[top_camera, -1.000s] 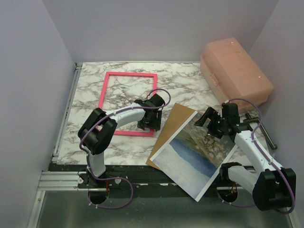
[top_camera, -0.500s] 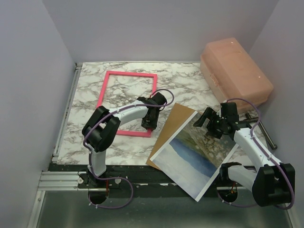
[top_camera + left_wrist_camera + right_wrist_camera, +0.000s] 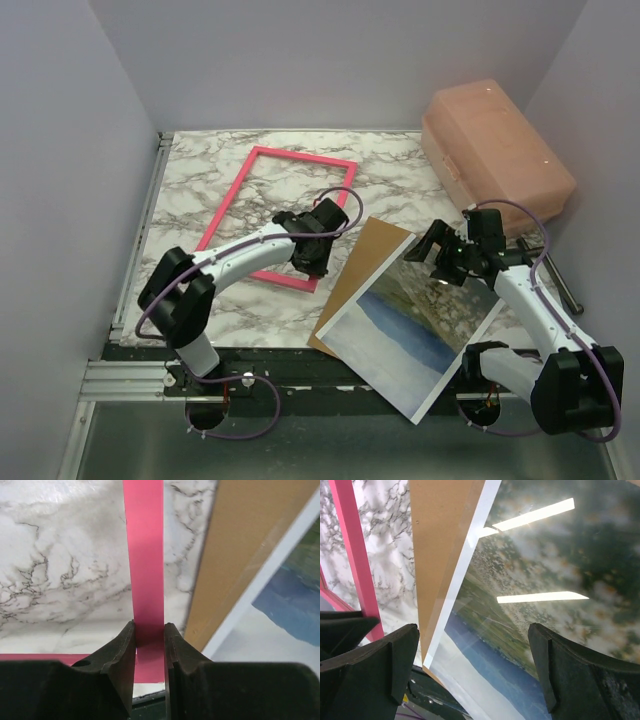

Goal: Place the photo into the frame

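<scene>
The pink frame (image 3: pixel 227 206) is raised off the marble table at its near-right corner, skewed, with its far end leaning right. My left gripper (image 3: pixel 312 262) is shut on the frame's right bar (image 3: pixel 144 555) near its near-right corner, the fingers (image 3: pixel 122 645) pressing both edges of the bar. The photo (image 3: pixel 400 330), landscape side up, lies to the right on a brown backing board (image 3: pixel 365 255) and overhangs the table's near edge. My right gripper (image 3: pixel 441 260) hovers open over the photo's (image 3: pixel 545 580) far part, its jaws wide apart with nothing between them.
A closed peach plastic box (image 3: pixel 495 140) sits at the back right. Purple walls enclose the table on the left, back and right. A dark metal rail (image 3: pixel 300 362) runs along the near edge. A dark rod (image 3: pixel 560 285) lies by the right arm.
My left gripper has closed on the frame's right bar. The frame has swung, its far end shifting right. The left arm has stretched out higher. The right gripper barely moved.
</scene>
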`<move>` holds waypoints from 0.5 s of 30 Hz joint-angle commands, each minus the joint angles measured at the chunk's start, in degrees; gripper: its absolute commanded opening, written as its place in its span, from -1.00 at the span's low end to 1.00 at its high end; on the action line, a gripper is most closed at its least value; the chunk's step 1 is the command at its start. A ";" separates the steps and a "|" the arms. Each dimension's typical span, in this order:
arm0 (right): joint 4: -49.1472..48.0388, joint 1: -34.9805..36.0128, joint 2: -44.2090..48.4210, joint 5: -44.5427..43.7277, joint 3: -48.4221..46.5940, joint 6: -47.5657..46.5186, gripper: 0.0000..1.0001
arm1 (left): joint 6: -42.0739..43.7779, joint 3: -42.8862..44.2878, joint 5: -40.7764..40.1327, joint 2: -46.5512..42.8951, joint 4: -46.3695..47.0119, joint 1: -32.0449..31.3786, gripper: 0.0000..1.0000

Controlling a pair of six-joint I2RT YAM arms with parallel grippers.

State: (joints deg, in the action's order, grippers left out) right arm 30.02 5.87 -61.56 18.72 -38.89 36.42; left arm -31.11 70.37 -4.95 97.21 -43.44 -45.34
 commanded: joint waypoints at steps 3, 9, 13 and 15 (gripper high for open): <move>1.02 -0.14 0.17 6.07 -1.04 1.03 1.00 | -2.88 -4.40 0.54 -8.70 0.62 -5.91 -1.00; -1.17 -0.16 0.84 10.95 -0.45 1.18 1.00 | -8.09 -6.70 -1.23 -10.62 -0.73 -13.16 -1.00; -5.09 -0.16 1.26 16.31 1.85 2.57 1.00 | -10.80 -7.09 -2.05 -11.06 -0.17 -17.93 -1.00; -6.67 -0.16 1.23 17.89 2.95 3.04 1.00 | -11.70 -6.80 -2.73 -10.57 -0.02 -20.15 -1.00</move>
State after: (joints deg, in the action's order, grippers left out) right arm 27.24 5.87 -61.06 29.87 -38.17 37.93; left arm -39.20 63.22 -5.69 88.29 -43.66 -61.49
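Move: Photo, the thing the gripped pink frame is being carried to, has its middle about 21 cm to the left hand's right and 12 cm back, some 5 cm lower. The cardboard's bare strip lies nearer, roughly 10 cm right and 3 cm back of that hand; the frame's own middle is about 13 cm ahead and 8 cm left. The photo's middle is some 13 cm back from the right hand, 2 cm left and 8 cm below. Drawing the frame back by the near end of its right rail, which stays pinched, the left hand goes about 9.5 cm back and some 3 cm right towards the photo, rising 2 to 3 cm first, then sinking about half of that, and turning a little clockwise. The empty right hand, fingers wide open, drifts 3 cm left towards the frame, rises slightly and rolls its left side up about 10 degrees. ##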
